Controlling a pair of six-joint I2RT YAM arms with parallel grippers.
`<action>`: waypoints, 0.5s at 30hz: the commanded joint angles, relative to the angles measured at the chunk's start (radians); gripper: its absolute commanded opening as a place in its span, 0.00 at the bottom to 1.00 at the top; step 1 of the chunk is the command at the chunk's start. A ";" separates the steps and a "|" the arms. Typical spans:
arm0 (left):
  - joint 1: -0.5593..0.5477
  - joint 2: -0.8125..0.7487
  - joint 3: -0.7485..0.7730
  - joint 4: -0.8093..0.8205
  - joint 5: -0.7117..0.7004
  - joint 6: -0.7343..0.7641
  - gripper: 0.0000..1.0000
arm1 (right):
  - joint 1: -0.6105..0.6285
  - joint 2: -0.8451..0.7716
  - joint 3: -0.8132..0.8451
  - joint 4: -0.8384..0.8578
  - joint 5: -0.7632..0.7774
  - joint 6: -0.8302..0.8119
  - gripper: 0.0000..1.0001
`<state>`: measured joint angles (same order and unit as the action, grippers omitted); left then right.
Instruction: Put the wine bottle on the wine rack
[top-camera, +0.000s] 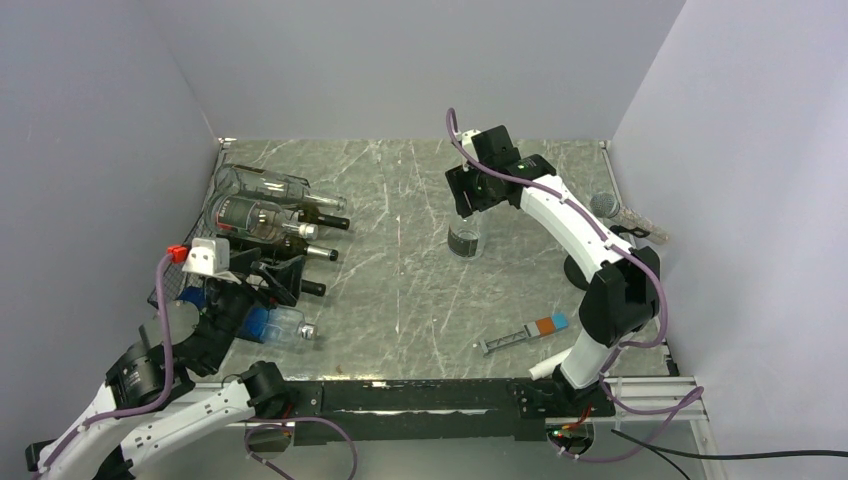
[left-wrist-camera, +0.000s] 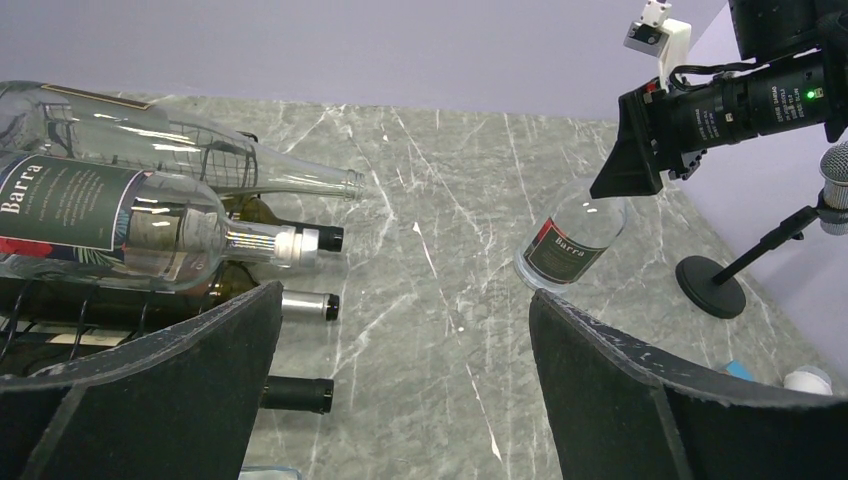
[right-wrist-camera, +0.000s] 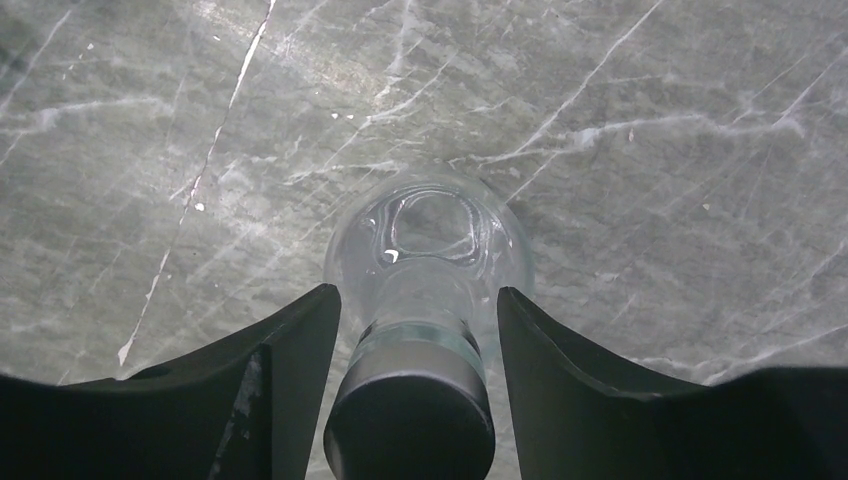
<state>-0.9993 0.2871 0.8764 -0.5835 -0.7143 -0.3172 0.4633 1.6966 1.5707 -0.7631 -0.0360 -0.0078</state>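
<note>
A clear wine bottle (top-camera: 465, 240) with a dark label stands upright on the marble table, mid-right; it also shows in the left wrist view (left-wrist-camera: 575, 245). My right gripper (top-camera: 470, 205) is open and hangs over it. In the right wrist view its fingers (right-wrist-camera: 300, 340) flank the black-capped neck (right-wrist-camera: 410, 420) with a gap on each side. The black wire wine rack (top-camera: 160, 295) sits at the far left and holds several bottles lying down (top-camera: 265, 200) (left-wrist-camera: 100, 215). My left gripper (top-camera: 285, 275) (left-wrist-camera: 405, 295) is open and empty beside the rack.
A microphone (top-camera: 605, 205) on a round black stand (left-wrist-camera: 710, 285) is at the right wall. A small plastic bottle (top-camera: 280, 325) lies near the left arm. A metal tool with orange and blue blocks (top-camera: 525, 335) lies near the front right.
</note>
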 joint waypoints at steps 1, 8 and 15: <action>-0.003 0.016 0.013 0.020 0.000 0.000 0.97 | -0.004 -0.014 0.031 0.004 -0.007 0.004 0.62; -0.003 0.001 0.019 0.011 -0.015 -0.014 0.97 | -0.004 0.001 0.078 -0.047 0.014 0.006 0.11; -0.004 -0.010 0.011 0.032 -0.008 -0.009 0.97 | -0.003 -0.058 0.064 -0.024 -0.023 0.055 0.00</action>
<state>-0.9993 0.2893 0.8764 -0.5873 -0.7151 -0.3202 0.4633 1.7023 1.5925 -0.7948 -0.0311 0.0010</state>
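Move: The upright clear wine bottle has its neck already between the right hand's open fingers, its middle practically straight below, about 9 cm down. From this hand the microphone stand is roughly 30 cm right and 6 cm back, the blue-and-orange strip some 14 cm right and 20 cm back, and the wine rack about 50 cm left, level with it. From the left hand the bottle lies about 22 cm ahead, 31 cm right and 24 cm lower. The right hand stays almost where it is, its fingers still slanting forward and down over the bottle, and closes them by roughly a quarter of their full range until they stop on the glass neck just below the cap, pinching it from both sides. There is no lift and no turn of the wrist yet, only a settling of less than half a centimetre as the fingers take hold and keep their grip. ##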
